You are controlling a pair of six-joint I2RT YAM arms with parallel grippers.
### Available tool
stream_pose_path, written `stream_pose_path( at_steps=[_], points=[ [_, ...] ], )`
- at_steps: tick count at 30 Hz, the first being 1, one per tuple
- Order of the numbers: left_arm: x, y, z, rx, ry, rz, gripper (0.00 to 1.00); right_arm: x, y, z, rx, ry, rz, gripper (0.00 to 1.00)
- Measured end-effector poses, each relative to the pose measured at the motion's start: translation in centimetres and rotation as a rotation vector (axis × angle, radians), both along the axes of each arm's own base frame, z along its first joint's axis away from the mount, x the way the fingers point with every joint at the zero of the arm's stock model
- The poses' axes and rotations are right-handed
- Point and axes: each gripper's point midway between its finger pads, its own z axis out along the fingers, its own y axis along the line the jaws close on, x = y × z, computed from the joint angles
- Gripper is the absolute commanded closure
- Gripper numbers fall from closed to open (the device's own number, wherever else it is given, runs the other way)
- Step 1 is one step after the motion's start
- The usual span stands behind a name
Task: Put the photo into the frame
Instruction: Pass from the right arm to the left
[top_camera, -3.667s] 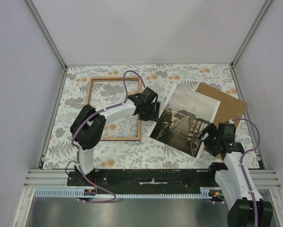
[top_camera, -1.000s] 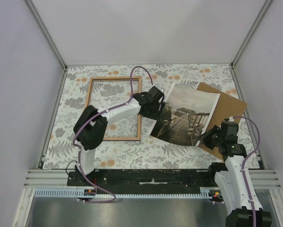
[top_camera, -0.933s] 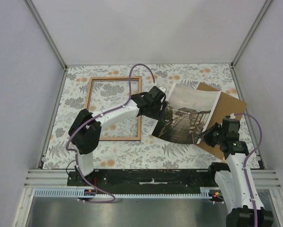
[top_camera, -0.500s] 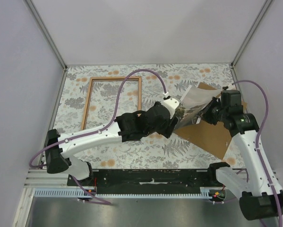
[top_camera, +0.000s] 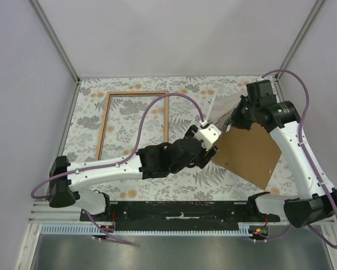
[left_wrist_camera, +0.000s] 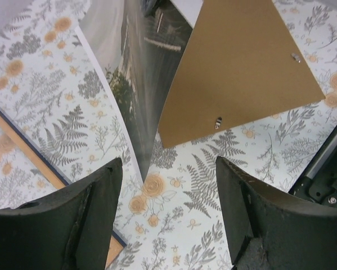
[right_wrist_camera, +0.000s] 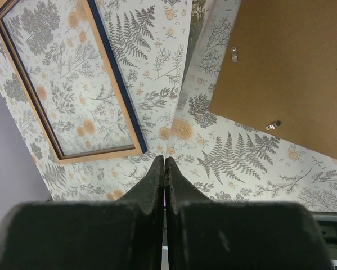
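Observation:
My right gripper (top_camera: 236, 115) is raised over the table's right back and shut on one edge of the photo (top_camera: 221, 109). The print hangs steeply, almost edge-on. In the right wrist view the photo (right_wrist_camera: 185, 95) runs up from the closed right gripper (right_wrist_camera: 165, 160). In the left wrist view the photo's (left_wrist_camera: 137, 84) dark pier picture shows, its lower corner just ahead of my open left gripper (left_wrist_camera: 168, 183), which holds nothing. The left gripper (top_camera: 209, 138) is raised beside the hanging print. The frame (top_camera: 135, 93) lies flat at the left, wood face up, blue on its outer side (right_wrist_camera: 113, 84).
A brown backing board (top_camera: 247, 154) with small metal clips lies flat at the right, partly under the raised print. It also shows in the left wrist view (left_wrist_camera: 241, 67) and right wrist view (right_wrist_camera: 281, 67). Floral cloth (top_camera: 174, 180) covers the table. Walls close in on the left, back and right.
The right arm has lifted the photo off the table and carried it up and back, so it now hangs steeply. The left arm has stretched right, away from the frame, beside the print.

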Motion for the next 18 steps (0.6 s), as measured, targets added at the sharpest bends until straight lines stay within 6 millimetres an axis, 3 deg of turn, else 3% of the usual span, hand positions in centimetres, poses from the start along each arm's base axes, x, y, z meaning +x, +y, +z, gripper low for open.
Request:
stream_pose_path(
  at_steps=[5,14,18],
  points=[
    [0.7,-1.1,1.0,-0.023,-0.067,-0.018,0.27,0.7,0.5,0.6,-0.015,0.024,0.004,1.00],
    [2.4,-3.2,-2.9,0.095,-0.132,-0.027,0.30,1.3,1.3,0.8,-0.029,0.063,0.020,1.00],
    [3.8,-3.3,-3.4,0.103,-0.150,0.003,0.33,1.1,1.5,0.9,-0.032,0.070,0.026,1.00]
  ],
)
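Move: From the left hand, its open fingers empty, the photo's middle is about 13 cm ahead, 5 cm to the right and some 10 cm lower; the photo hangs from the right fingers. The backing board lies around 5 cm ahead and 16 cm right, the frame roughly 10 cm ahead and 27 cm left, both some 21 cm down. From the right hand, the left gripper is about 9 cm back and 7 cm left, nearly level. Forward, down and to the right, about 3–4 cm each way, the left hand closes in on the hanging photo; it first rises 1 cm and slides right, then sinks and pushes forward. Its fingers stay open and tip up by some 10 degrees. The right hand keeps the photo pinched, easing roughly 1.5 cm forward and left and 1 cm up. ##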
